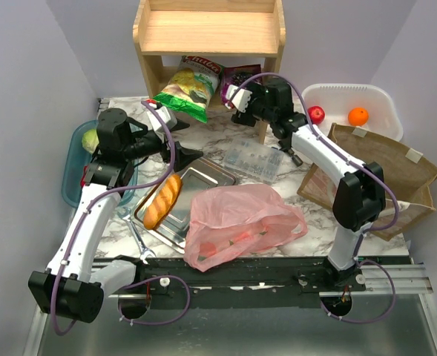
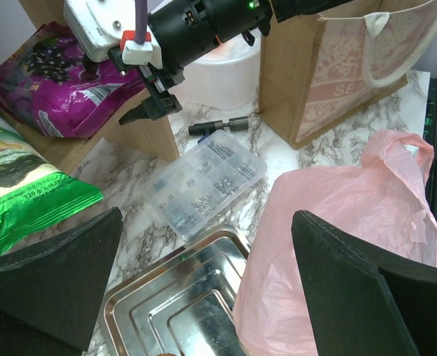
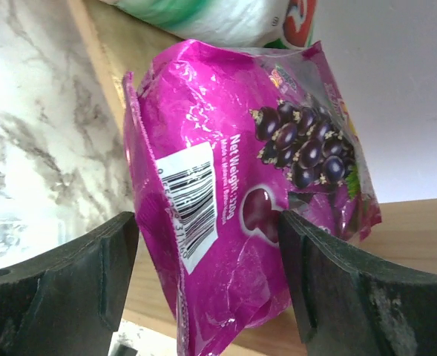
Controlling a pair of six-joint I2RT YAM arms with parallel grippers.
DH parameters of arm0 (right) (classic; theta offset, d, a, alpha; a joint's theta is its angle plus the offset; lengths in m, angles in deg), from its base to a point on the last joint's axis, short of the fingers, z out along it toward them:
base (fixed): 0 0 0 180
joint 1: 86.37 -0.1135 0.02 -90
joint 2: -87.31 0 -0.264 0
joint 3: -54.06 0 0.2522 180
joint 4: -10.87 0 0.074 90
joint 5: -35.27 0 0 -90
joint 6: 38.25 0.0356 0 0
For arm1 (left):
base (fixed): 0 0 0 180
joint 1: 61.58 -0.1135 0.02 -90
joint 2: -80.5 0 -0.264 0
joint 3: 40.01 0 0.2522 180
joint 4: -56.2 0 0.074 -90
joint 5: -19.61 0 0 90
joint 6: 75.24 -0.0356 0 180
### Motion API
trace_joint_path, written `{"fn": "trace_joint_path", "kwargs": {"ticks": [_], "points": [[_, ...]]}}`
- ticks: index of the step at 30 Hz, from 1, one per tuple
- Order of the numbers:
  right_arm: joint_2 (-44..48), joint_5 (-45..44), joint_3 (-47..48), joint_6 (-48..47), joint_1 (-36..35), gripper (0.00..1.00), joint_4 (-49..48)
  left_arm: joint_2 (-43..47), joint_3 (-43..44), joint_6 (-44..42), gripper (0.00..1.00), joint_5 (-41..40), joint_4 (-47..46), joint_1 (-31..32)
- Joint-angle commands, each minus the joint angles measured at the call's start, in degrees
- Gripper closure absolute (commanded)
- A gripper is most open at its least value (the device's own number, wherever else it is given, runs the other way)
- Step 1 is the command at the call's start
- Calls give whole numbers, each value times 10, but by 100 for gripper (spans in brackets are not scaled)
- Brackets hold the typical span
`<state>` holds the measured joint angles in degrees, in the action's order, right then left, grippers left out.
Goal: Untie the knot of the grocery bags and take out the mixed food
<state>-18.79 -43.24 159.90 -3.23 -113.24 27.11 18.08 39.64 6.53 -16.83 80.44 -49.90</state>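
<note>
The pink grocery bag [image 1: 240,222] [image 2: 337,245] lies crumpled at the table's front, with reddish items showing through it. Its handle loop [image 2: 405,152] lies loose, and the knot is out of view. My right gripper [image 1: 237,100] [image 3: 207,237] is at the wooden shelf, open, with the purple snack packet [image 3: 233,193] [image 2: 62,81] standing between its fingers. A yellow-green crisp packet [image 1: 185,93] leans beside it. My left gripper [image 1: 185,156] [image 2: 207,222] hangs open and empty above the steel tray [image 2: 166,297], left of the bag.
A bread loaf [image 1: 162,200] lies across the tray's left rim. A clear parts box [image 1: 255,159] sits behind the bag. At the right are a brown paper bag [image 1: 381,170] and a white tub [image 1: 352,96] with an orange and a red fruit. A blue tub [image 1: 73,174] holds a cabbage.
</note>
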Motion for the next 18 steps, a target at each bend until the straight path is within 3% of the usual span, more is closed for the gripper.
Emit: {"fn": "trace_joint_path", "kwargs": {"ticks": [1, 3, 6, 11, 18], "points": [[28, 40, 34, 42, 2, 18, 96, -13, 21, 16, 1, 30, -9, -3], [34, 48, 35, 57, 3, 20, 103, -14, 21, 18, 1, 33, -8, -3], [42, 55, 39, 76, 2, 32, 104, -14, 20, 20, 2, 42, -5, -3], [43, 52, 47, 86, 3, 37, 108, -14, 18, 22, 1, 49, -2, -3], [-20, 10, 104, 80, 13, 61, 91, -17, 27, 10, 2, 56, 19, -3]]}}
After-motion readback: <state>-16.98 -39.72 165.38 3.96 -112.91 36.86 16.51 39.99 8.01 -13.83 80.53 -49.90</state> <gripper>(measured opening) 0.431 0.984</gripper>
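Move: The purple bag of mixed food stands on the lower shelf right in front of the right hand's open fingers, its middle some 7 cm ahead, about 2 cm to the left and roughly level. The green chips bag is next to it, about 16 cm left of the hand and 6 cm ahead. The clear parts box lies on the table about 18 cm below, 5 cm back and 5 cm right. From the left hand the purple bag is about 24 cm ahead, 17 cm right and 6 cm lower. With the purple bag already released and its near end between the spread fingers, the right hand backs off from it about 2.5 cm, then rises some 2 cm, easing slightly forward again at the last. The fingers narrow from wide to roughly half open without gripping the bag, while the wrist tips down by under ten degrees. ##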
